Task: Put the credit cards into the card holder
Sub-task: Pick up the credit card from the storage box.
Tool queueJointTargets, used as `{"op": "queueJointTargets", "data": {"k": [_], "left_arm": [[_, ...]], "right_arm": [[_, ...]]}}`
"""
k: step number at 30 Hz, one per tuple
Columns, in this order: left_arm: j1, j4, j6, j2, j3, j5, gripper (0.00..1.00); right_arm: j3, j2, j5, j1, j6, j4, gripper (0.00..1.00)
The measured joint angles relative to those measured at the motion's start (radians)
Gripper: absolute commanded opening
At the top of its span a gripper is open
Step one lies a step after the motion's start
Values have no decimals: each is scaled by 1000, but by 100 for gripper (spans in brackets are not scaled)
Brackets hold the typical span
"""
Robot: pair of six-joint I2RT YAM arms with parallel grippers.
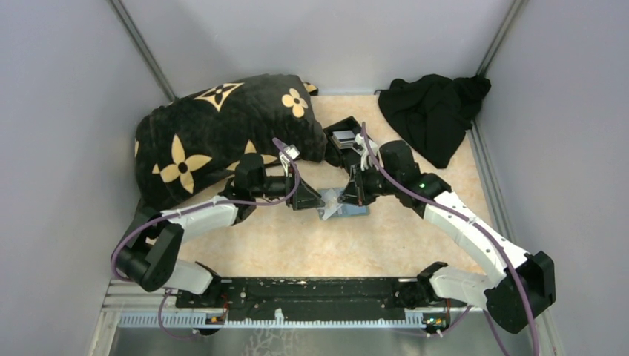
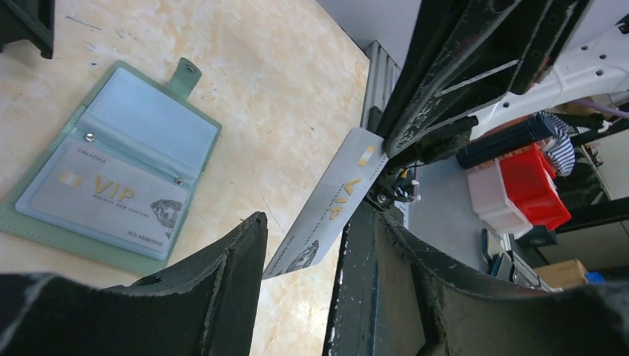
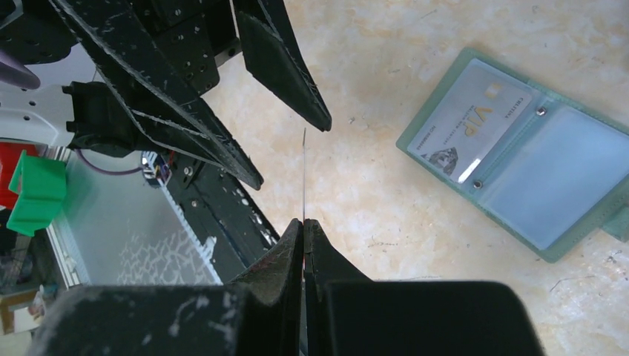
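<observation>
The sage card holder (image 1: 354,211) lies open on the table, with one silver VIP card (image 2: 111,194) in its clear pocket (image 3: 475,119). My right gripper (image 3: 303,222) is shut on a second credit card (image 2: 334,200), which shows edge-on (image 3: 304,174) in the right wrist view. That card is held off the table, tilted, beside the card holder (image 2: 111,167). My left gripper (image 2: 311,256) is open, and the card's free end hangs in the gap between its fingers (image 3: 289,74), close to one fingertip. Both grippers meet just above the holder (image 1: 331,197).
A black open-topped box (image 1: 345,139) with pale cards inside stands behind the grippers. A large black pillow with gold flowers (image 1: 215,133) fills the back left. A black cloth (image 1: 434,111) lies at the back right. Grey walls close in three sides.
</observation>
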Motion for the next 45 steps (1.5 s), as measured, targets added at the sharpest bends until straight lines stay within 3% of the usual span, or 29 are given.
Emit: {"op": "queueJointTargets", "data": {"k": [6, 9, 11, 17, 21, 26, 28, 33, 39, 45], "left_arm": [[9, 67, -19, 31, 0, 62, 58], [10, 89, -27, 59, 0, 93, 52], [10, 92, -32, 77, 0, 111, 43], [17, 125, -53, 114, 0, 157, 0], [22, 167, -78, 143, 5, 191, 0], [29, 234, -125, 194, 9, 209, 0], [32, 254, -143, 208, 9, 202, 0], [48, 291, -209, 227, 5, 110, 0], [44, 407, -354, 227, -68, -127, 0], [0, 455, -483, 245, -100, -343, 0]], "right_arm": [[-14, 21, -34, 0, 15, 24, 0], [-15, 37, -47, 0, 21, 38, 0], [-15, 44, -51, 0, 24, 44, 0], [-15, 63, -64, -7, 30, 66, 0], [-19, 82, -63, -19, 30, 67, 0], [-19, 87, -42, -26, 33, 71, 39], [-19, 86, -18, -26, 32, 84, 45], [-76, 42, 69, -26, 40, 158, 47], [-251, -55, 201, -26, 99, 286, 47], [-307, -68, 312, -26, 125, 330, 45]]}}
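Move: Just to the right of the left hand's open fingers hangs the credit card, still pinched by the right hand; its middle is about 3 cm right, 2 cm back and 1 cm below. The open card holder lies some 6 cm ahead, 8 cm right and 11 cm below, the storage box about 25 cm ahead, 11 cm right and 9 cm below. From the right hand, the left gripper is roughly 6 cm left, level fore and aft, 3 cm lower; the holder 7 cm ahead, 2 cm right, 14 cm below. Easing back and down a centimetre or so, the left hand shuts its fingers on the card while the right hand still holds it, edging it left. Only then does the right hand open about halfway, let go and draw off rightward, down and forward, about 7 cm in all; the left carries the card some 7 cm forward and slightly down, turning roughly 20 degrees counter-clockwise and tipping down. ##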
